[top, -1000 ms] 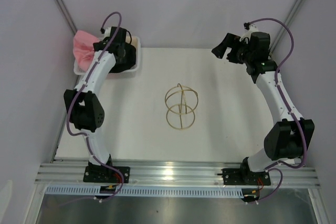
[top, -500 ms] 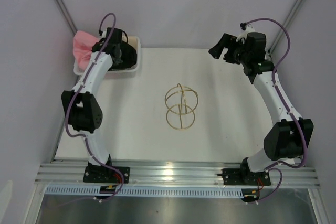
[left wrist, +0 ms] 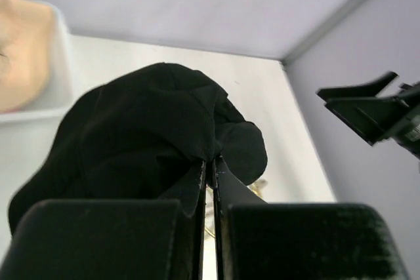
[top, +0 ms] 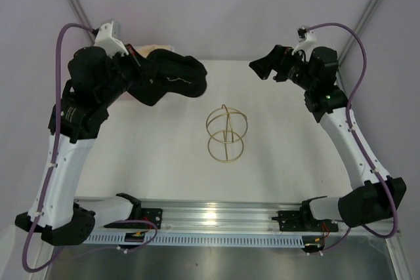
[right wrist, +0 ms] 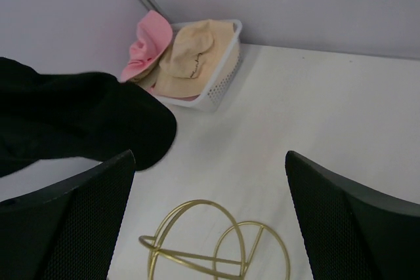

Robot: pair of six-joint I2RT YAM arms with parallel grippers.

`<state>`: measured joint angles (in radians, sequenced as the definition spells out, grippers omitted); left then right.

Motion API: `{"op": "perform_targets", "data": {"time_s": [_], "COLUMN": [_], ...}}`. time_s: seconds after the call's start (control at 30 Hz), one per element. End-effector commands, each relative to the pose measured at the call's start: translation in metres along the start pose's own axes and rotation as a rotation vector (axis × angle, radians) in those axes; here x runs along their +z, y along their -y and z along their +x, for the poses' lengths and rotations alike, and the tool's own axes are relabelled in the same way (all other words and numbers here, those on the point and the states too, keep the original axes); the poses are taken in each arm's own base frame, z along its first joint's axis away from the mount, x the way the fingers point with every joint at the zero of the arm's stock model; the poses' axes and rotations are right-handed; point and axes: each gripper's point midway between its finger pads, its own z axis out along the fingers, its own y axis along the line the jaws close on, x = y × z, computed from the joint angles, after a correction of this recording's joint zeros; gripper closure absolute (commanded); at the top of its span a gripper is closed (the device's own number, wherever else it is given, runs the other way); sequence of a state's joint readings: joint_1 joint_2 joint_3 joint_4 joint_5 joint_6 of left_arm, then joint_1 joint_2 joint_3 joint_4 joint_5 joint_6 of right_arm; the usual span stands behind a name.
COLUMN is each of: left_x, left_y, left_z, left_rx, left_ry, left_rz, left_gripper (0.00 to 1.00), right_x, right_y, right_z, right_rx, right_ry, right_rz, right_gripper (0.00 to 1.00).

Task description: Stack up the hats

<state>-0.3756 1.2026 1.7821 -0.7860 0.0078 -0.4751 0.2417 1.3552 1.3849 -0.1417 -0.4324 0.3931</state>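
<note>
My left gripper [top: 141, 80] is shut on the black hat [top: 172, 79] and holds it in the air over the table's far left. The hat fills the left wrist view [left wrist: 151, 129] and shows at the left of the right wrist view [right wrist: 79, 119]. A beige hat [right wrist: 190, 54] with a small dark mark and a pink hat [right wrist: 146, 47] lie in the white mesh basket [right wrist: 226, 73]. A second pink hat is hidden. My right gripper [top: 268, 69] is open and empty, raised at the far right, facing the middle.
A gold wire stand [top: 226, 133] of rings stands at the table's middle; it also shows in the right wrist view [right wrist: 213, 244]. The basket stands in the far left corner against the grey wall. Metal frame posts rise at both back corners.
My left arm has lifted out of the basket and swung right with the black hat in its jaws. My right gripper has shifted a little left.
</note>
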Motion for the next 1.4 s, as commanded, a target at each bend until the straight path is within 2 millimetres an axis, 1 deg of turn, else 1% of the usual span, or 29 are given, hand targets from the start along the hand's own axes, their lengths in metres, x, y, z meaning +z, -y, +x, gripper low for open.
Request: {"op": "perform_targets", "data": {"time_s": [0.0,0.07,0.13,0.17,0.2,0.23,0.27,0.3,0.33,0.37,0.43,0.47,0.5,0.53,0.63,0.67,0.7,0.8,0.83,0.9,0.97,1.0,1.03,1.07,1.13,1.17,1.27,1.33,1.37], "left_x": [-0.004,-0.007,-0.017,-0.018,-0.017,-0.02,-0.02,-0.017,-0.011,-0.009,0.001,0.012,0.015,0.021,0.033,0.033,0.037,0.041,0.043,0.049,0.044,0.048,0.041,0.042,0.032,0.035,0.037,0.039,0.042], "left_y": [0.032,0.041,0.047,0.049,0.054,0.058,0.063,0.065,0.069,0.077,0.084,0.091,0.094,0.094,0.111,0.121,0.125,0.131,0.129,0.12,0.114,0.103,0.1,0.09,0.087,0.079,0.075,0.082,0.087], "left_z": [0.025,0.024,0.015,0.015,0.009,0.005,0.003,0.002,0.004,0.007,0.009,0.012,0.007,0.009,0.009,0.012,0.019,0.041,0.052,0.08,0.092,0.114,0.115,0.131,0.129,0.139,0.146,0.139,0.138], "left_rx": [-0.109,-0.139,-0.17,-0.183,-0.199,-0.234,-0.251,-0.27,-0.309,-0.319,-0.35,-0.355,-0.362,-0.372,-0.416,-0.421,-0.421,-0.387,-0.376,-0.34,-0.329,-0.329,-0.342,-0.347,-0.396,-0.41,-0.47,-0.504,-0.525], "left_ry": [-0.066,-0.037,0.008,0.02,0.054,0.068,0.079,0.091,0.082,0.074,0.067,0.043,0.051,0.036,0.016,0.007,-0.008,-0.036,-0.057,-0.099,-0.129,-0.173,-0.173,-0.195,-0.178,-0.181,-0.177,-0.17,-0.177], "left_rz": [0.162,0.212,0.243,0.256,0.282,0.297,0.313,0.324,0.332,0.357,0.362,0.366,0.355,0.335,0.35,0.371,0.367,0.332,0.321,0.276,0.264,0.226,0.229,0.2,0.196,0.161,0.12,0.134,0.145], "left_gripper": [0.99,0.99,0.99,0.99,0.99,0.99,0.99,0.99,0.99,0.99,0.99,0.99,0.99,0.99,0.99,0.99,0.99,0.99,0.99,0.99,0.99,0.99,0.99,0.99,0.99,0.99,0.99,0.99,0.99], "right_x": [-0.021,-0.034,-0.041,-0.052,-0.057,-0.06,-0.072,-0.076,-0.078,-0.082,-0.09,-0.092,-0.093,-0.093,-0.092,-0.093,-0.094,-0.105,-0.111,-0.116,-0.12,-0.12,-0.12,-0.119,-0.114,-0.112,-0.105,-0.102,-0.101], "right_y": [-0.031,-0.038,-0.044,-0.054,-0.058,-0.052,-0.058,-0.055,-0.049,-0.048,-0.044,-0.043,-0.042,-0.04,-0.033,-0.029,-0.019,-0.002,-0.002,0.0,-0.001,-0.001,0.0,0.003,0.009,0.013,0.017,0.014,0.008], "right_z": [-0.021,-0.024,-0.007,-0.004,0.001,0.019,0.018,0.021,0.031,0.032,0.037,0.037,0.041,0.042,0.045,0.045,0.044,0.038,0.035,0.033,0.033,0.033,0.036,0.038,0.042,0.044,0.046,0.046,0.048], "right_rx": [0.005,0.013,0.033,0.039,0.044,0.059,0.048,0.051,0.06,0.053,0.048,0.046,0.049,0.051,0.057,0.055,0.063,0.052,0.046,0.044,0.041,0.042,0.042,0.039,0.042,0.042,0.048,0.044,0.037], "right_ry": [0.099,0.116,0.074,0.076,0.072,0.047,0.072,0.08,0.069,0.071,0.06,0.057,0.045,0.042,0.039,0.042,0.053,0.081,0.096,0.106,0.112,0.11,0.102,0.096,0.085,0.078,0.065,0.063,0.052], "right_rz": [-0.094,-0.093,-0.127,-0.156,-0.171,-0.158,-0.163,-0.136,-0.115,-0.104,-0.064,-0.057,-0.047,-0.04,-0.008,0.013,0.08,0.192,0.2,0.207,0.205,0.208,0.211,0.22,0.236,0.244,0.248,0.225,0.193], "right_gripper": [0.01,0.01,0.01,0.01,0.01,0.01,0.01,0.0,0.01,0.01,0.0,0.0,0.0,0.01,0.01,0.0,0.01,0.01,0.01,0.01,0.01,0.01,0.01,0.01,0.01,0.01,0.01,0.0,0.01]}}
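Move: The left hand holds the black hat high up, pinched by one side. The gold wire stand is roughly 18 cm to its right, about 2 cm farther out, its middle some 33 cm lower. The white basket stands about 20 cm ahead and 15 cm left, some 38 cm down, with the pink hat roughly 8 cm left of the basket's middle. From the right hand the stand lies about 9 cm left, 7 cm back and 25 cm below. Rightward first, some 15 cm with a slight draw back, then down about 10 cm, the left hand carries the black hat towards the wire stand, keeping its pinch while it rolls left side down and tips fingers down, each by about 20 degrees. The open, empty right hand backs off about 10 cm, then shifts some 5 cm right, away from the stand, swinging clockwise. ##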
